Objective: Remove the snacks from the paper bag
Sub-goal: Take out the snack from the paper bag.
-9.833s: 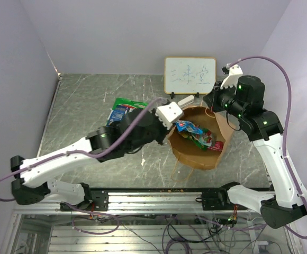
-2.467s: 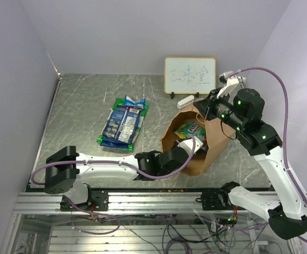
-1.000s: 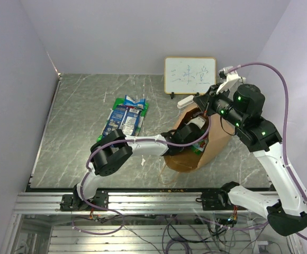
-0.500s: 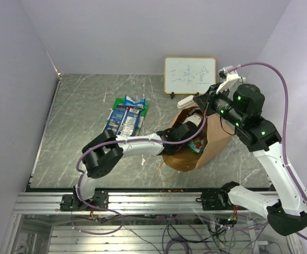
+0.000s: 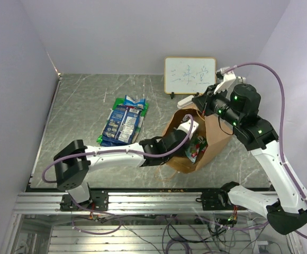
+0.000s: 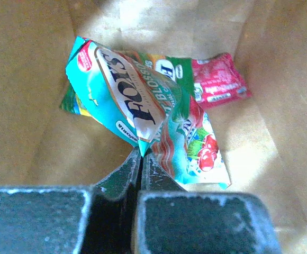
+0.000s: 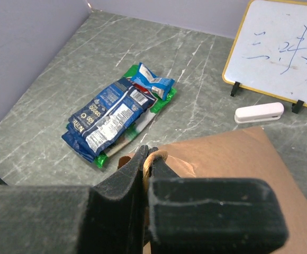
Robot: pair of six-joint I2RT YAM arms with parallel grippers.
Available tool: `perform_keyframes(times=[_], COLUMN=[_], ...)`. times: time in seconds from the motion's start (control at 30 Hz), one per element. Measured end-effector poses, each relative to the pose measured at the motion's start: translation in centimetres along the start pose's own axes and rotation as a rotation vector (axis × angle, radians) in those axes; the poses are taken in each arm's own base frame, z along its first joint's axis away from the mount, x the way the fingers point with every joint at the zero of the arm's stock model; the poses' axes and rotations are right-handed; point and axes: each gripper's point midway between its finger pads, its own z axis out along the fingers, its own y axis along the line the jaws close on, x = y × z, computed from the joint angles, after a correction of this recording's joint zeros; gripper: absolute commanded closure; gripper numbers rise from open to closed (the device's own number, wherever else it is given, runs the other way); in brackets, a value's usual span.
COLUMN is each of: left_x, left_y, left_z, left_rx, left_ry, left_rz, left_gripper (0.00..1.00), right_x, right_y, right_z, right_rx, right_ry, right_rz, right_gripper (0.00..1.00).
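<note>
The brown paper bag (image 5: pixel 217 138) stands at centre right, mouth tipped toward my left arm. My right gripper (image 7: pixel 149 153) is shut on the bag's twisted handle (image 7: pixel 159 156) and holds the far rim up. Inside the bag my left gripper (image 6: pixel 141 154) is shut on the lower edge of a teal "Fox's" snack packet (image 6: pixel 127 95). Under that packet lie a green-and-yellow pack (image 6: pixel 198 153) and a pink pack (image 6: pixel 219 82). Several snacks (image 5: pixel 124 119), dark blue over green, lie piled on the table to the left of the bag.
A small framed whiteboard (image 5: pixel 190 75) stands behind the bag with a white eraser (image 5: pixel 185 100) in front of it. Purple walls close in the table on the left, back and right. The marble tabletop (image 5: pixel 79 111) stretches to the left.
My left gripper has shut on the teal packet's edge inside the bag. The left arm's elbow has swung down toward the near left. The right gripper keeps its hold on the handle.
</note>
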Motion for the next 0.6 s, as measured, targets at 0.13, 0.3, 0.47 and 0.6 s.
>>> perform_keyframes(times=[0.13, 0.3, 0.47, 0.6], left_x=[0.4, -1.0, -5.3, -8.6], left_y=[-0.5, 1.1, 2.0, 3.1], left_z=[-2.1, -4.6, -7.0, -9.9], left_rx=[0.009, -0.063, -0.093, -0.107], left_ry=[-0.006, -0.023, -0.089, -0.149], left_rz=[0.002, -0.057, -0.118, -0.174], left_gripper=[0.93, 0.93, 0.93, 0.93], right_x=[0.2, 0.3, 0.3, 0.7], right_y=[-0.1, -0.2, -0.3, -0.5], right_z=[0.1, 0.1, 0.2, 0.3], right_rx=[0.001, 0.005, 0.011, 0.018], right_ry=[0.004, 0.006, 0.007, 0.014], right_rz=[0.000, -0.005, -0.008, -0.007], right_gripper=[1.00, 1.00, 1.00, 1.00])
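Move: The left gripper still holds the turquoise Fox's pouch inside the bag. The snack pile it is bound for lies about 28 cm to its left, 15 cm ahead and 16 cm below. The paper bag's middle is some 5 cm to its right, 3 cm ahead and 7 cm down, and the last snack about 9 cm right, 4 cm ahead and 12 cm down. From the right gripper the pile lies roughly 29 cm left, 10 cm ahead and 36 cm down. Keep the left fingers shut on the Fox's pouch and draw it up out of the paper bag: ease back a couple of centimetres first, then lift about 12 cm while carrying some 6 cm left towards the snack pile, letting the wrist turn about 15 degrees, partly counter-clockwise. Hold the bag's handle pinched in the still right gripper. ##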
